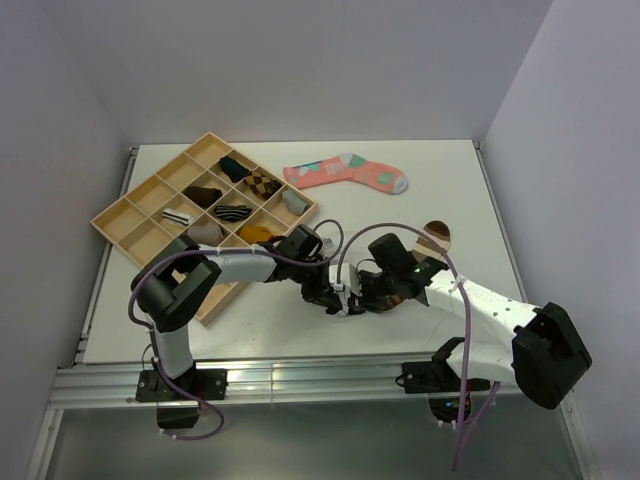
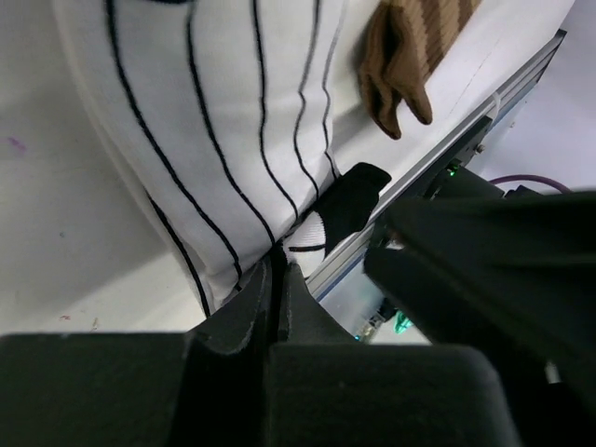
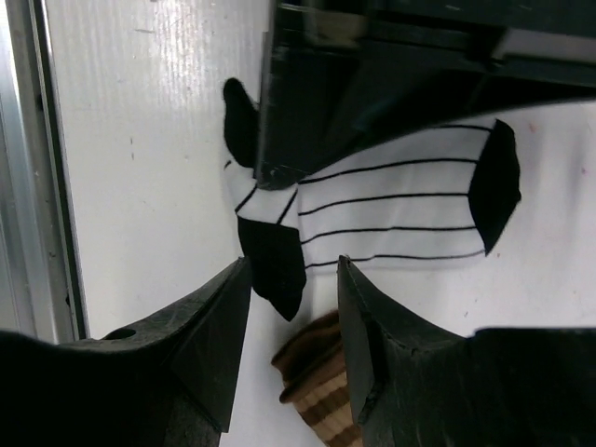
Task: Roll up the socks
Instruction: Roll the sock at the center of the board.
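Observation:
The white sock [image 2: 223, 112] with thin black stripes lies flat, its black cuff [image 2: 349, 200] toward the table's near edge. My left gripper [image 2: 277, 268] is shut, its tips pinching the edge of the white sock [image 3: 400, 200] beside that cuff. The brown sock [image 2: 400, 56] with tan bands lies bunched just beyond it. My right gripper [image 3: 293, 263] is open. It hangs over a black end of the white sock, and the brown sock [image 3: 317, 382] lies below between its fingers, untouched. In the top view the left gripper [image 1: 330, 295] and right gripper [image 1: 362, 293] meet and hide much of both socks.
A wooden compartment tray [image 1: 130, 215] holding several rolled socks stands at the back left. A coral-pink sock [image 1: 350, 175] lies flat at the back. The metal rail [image 3: 23, 186] of the table's near edge runs close to the socks.

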Action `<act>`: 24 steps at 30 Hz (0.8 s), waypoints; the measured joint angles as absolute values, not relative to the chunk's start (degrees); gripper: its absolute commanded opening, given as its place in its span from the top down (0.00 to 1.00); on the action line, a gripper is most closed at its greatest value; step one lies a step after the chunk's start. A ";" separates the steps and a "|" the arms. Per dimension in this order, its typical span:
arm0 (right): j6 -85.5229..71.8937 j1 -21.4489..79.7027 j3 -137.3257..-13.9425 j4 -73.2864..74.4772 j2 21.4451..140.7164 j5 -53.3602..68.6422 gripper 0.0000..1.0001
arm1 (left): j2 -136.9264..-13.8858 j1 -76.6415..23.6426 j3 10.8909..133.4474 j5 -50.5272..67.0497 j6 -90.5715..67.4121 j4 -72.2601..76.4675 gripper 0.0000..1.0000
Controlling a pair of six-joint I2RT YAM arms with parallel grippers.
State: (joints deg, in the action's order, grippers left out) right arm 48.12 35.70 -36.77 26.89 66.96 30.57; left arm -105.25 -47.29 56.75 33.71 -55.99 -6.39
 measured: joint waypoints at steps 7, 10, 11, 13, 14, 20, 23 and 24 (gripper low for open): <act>48.90 42.89 -33.26 23.14 66.98 26.70 0.52 | -108.01 -46.26 57.45 36.49 -56.88 -7.99 1.00; 48.88 45.45 -31.40 21.85 66.98 25.02 0.51 | -108.86 -46.26 57.45 37.69 -57.78 -7.70 1.00; 48.90 46.17 -31.05 21.63 67.02 24.40 0.51 | -109.06 -46.26 57.45 37.93 -57.95 -7.42 1.00; 48.90 47.53 -30.41 20.64 67.37 23.16 0.51 | -109.45 -46.26 57.45 38.63 -58.24 -6.72 1.00; 48.88 48.18 -30.30 20.23 67.70 22.48 0.51 | -109.60 -46.26 57.45 38.87 -58.30 -6.57 1.00; 48.62 50.83 -29.56 16.80 70.17 18.55 0.63 | -109.75 -46.19 57.45 39.40 -58.41 -6.26 0.99; 48.36 51.13 -29.56 15.42 70.76 17.08 0.81 | -109.78 -46.19 56.93 39.66 -58.83 -5.21 0.95; 48.16 51.13 -29.56 15.40 70.76 16.93 0.83 | -109.78 -46.11 56.49 39.79 -59.29 -4.49 0.92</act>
State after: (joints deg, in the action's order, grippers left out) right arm 48.16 51.13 -29.56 15.40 70.76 16.93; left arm -109.78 -46.11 56.49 39.79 -59.29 -4.49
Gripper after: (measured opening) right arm 0.236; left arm 0.040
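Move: The left fingers already pinch the striped sock. The black end that the right hand goes for hangs beside them, about 3 cm back, 2 cm left and 5 cm below the right hand, and some 1 cm back, 2 cm right and 2 cm below the left hand. The brown sock lies some 5 cm ahead, 12 cm right and 6 cm below the right hand. Right hand sinks about 5 cm, also back and left, closing on the sock's black end; left keeps its pinch. ##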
